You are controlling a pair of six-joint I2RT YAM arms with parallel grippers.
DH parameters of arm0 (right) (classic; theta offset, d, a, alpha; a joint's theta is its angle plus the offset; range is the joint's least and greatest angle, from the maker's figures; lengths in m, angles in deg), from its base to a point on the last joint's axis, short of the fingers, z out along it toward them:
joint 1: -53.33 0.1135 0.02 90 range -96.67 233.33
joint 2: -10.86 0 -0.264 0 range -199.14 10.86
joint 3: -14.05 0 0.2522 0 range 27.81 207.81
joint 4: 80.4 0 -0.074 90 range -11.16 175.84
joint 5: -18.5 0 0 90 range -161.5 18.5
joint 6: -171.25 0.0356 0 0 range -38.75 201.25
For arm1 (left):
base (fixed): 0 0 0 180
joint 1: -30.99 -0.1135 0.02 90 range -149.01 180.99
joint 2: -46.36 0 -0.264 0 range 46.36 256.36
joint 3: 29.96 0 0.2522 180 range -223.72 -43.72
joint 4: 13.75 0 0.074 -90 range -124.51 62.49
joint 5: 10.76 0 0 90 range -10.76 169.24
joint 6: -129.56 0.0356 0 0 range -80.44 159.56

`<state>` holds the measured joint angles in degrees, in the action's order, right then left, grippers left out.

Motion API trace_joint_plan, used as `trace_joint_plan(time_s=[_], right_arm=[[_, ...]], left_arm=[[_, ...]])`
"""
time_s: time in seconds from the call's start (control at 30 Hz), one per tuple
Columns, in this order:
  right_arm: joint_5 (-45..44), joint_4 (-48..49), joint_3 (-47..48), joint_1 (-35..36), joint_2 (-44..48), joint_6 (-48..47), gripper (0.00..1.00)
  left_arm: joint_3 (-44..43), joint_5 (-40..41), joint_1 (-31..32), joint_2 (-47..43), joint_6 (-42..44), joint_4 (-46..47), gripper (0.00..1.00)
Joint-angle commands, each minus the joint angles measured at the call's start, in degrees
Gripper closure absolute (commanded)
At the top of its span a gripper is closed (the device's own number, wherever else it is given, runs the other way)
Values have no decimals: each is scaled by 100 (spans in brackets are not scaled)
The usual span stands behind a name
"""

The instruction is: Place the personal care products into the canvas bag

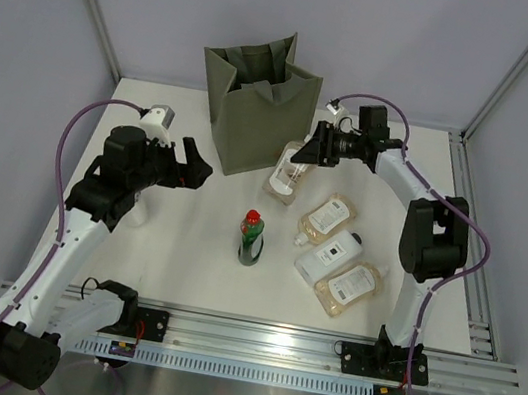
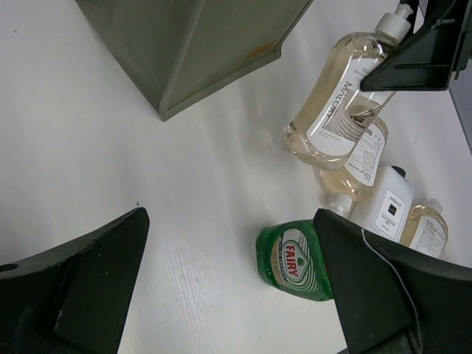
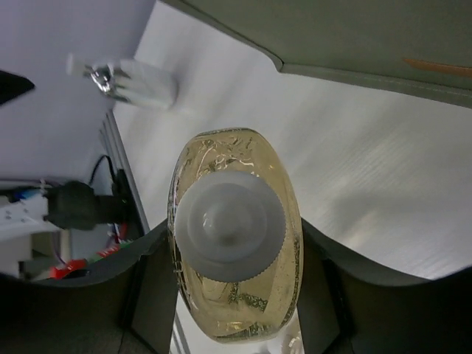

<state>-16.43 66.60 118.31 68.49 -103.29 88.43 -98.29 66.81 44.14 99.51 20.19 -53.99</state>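
Note:
The olive-grey canvas bag (image 1: 254,105) stands upright at the back of the table. Just to its right, my right gripper (image 1: 315,145) is shut on the neck end of a clear amber-liquid bottle (image 1: 289,171). In the right wrist view the bottle's white cap (image 3: 230,225) faces the camera and a finger presses each side of the bottle. A green red-capped bottle (image 1: 251,236) stands mid-table. Two more amber bottles (image 1: 327,219) (image 1: 350,288) and a flat white one (image 1: 328,255) lie to its right. My left gripper (image 1: 199,164) hangs open left of the bag, holding nothing.
The bag's bottom corner (image 2: 192,44) is close to the held bottle (image 2: 335,103). The green bottle (image 2: 291,262) sits to the right of my left gripper and nearer the front. A metal rail (image 1: 320,349) runs along the near table edge.

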Motion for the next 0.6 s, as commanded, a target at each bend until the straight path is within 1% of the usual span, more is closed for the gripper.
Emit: trace_joint_plan(time_s=[0.0, 0.03, 0.07, 0.13, 0.17, 0.2, 0.3, 0.47, 0.5, 0.57], right_arm=[[636, 1502, 275, -145, 718, 2321, 100], [759, 1564, 371, -145, 745, 2497, 100], [838, 1590, 581, -153, 797, 2873, 100], [1023, 2002, 723, -153, 911, 3296, 100], [1058, 2273, 724, -145, 1042, 3873, 100], [1085, 2711, 750, -153, 1078, 4174, 100], [1076, 3109, 1109, -118, 1105, 4958, 100], [752, 3085, 2260, -101, 764, 5942, 100], [473, 2876, 2453, -92, 684, 6005, 100], [190, 2576, 3295, -74, 326, 6093, 100]], left_arm=[[-10, -94, -23, -41, -49, 152, 1], [-2, -102, -23, -41, -57, 152, 1], [7, -85, -23, -58, -66, 152, 1], [34, -50, -23, -76, -66, 143, 1], [34, -41, -23, -76, -66, 152, 1], [42, -41, -23, -76, -75, 169, 1], [51, -41, -23, -59, -93, 187, 1], [43, -32, -23, -76, -119, 169, 1], [43, -32, -23, -85, -128, 161, 1], [43, -14, -23, -94, -145, 152, 1]])
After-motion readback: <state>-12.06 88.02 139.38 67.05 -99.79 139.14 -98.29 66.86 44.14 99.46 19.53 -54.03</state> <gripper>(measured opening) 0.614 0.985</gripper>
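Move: The bag's mouth, where the held soap bottle is bound, lies about 10 cm ahead of the right hand, 12 cm to its left and 13 cm above. Near the hand's way, the closest lying soap bottle is some 4 cm back and 10 cm right, 14 cm below; the green Fairy bottle stands 15 cm back and 8 cm left, its middle 7 cm lower. From the left hand the mouth is roughly 23 cm ahead, 10 cm right and 4 cm higher. The pump-topped soap bottle, already pinched by the right hand and clear of the table, is carried almost straight up by about 25 cm, gathering speed, beside the bag's right side to above rim height. The wrist tips some 25 degrees meanwhile, bringing the left-pointing fingers from a downward slant to roughly level; they keep their hold. ##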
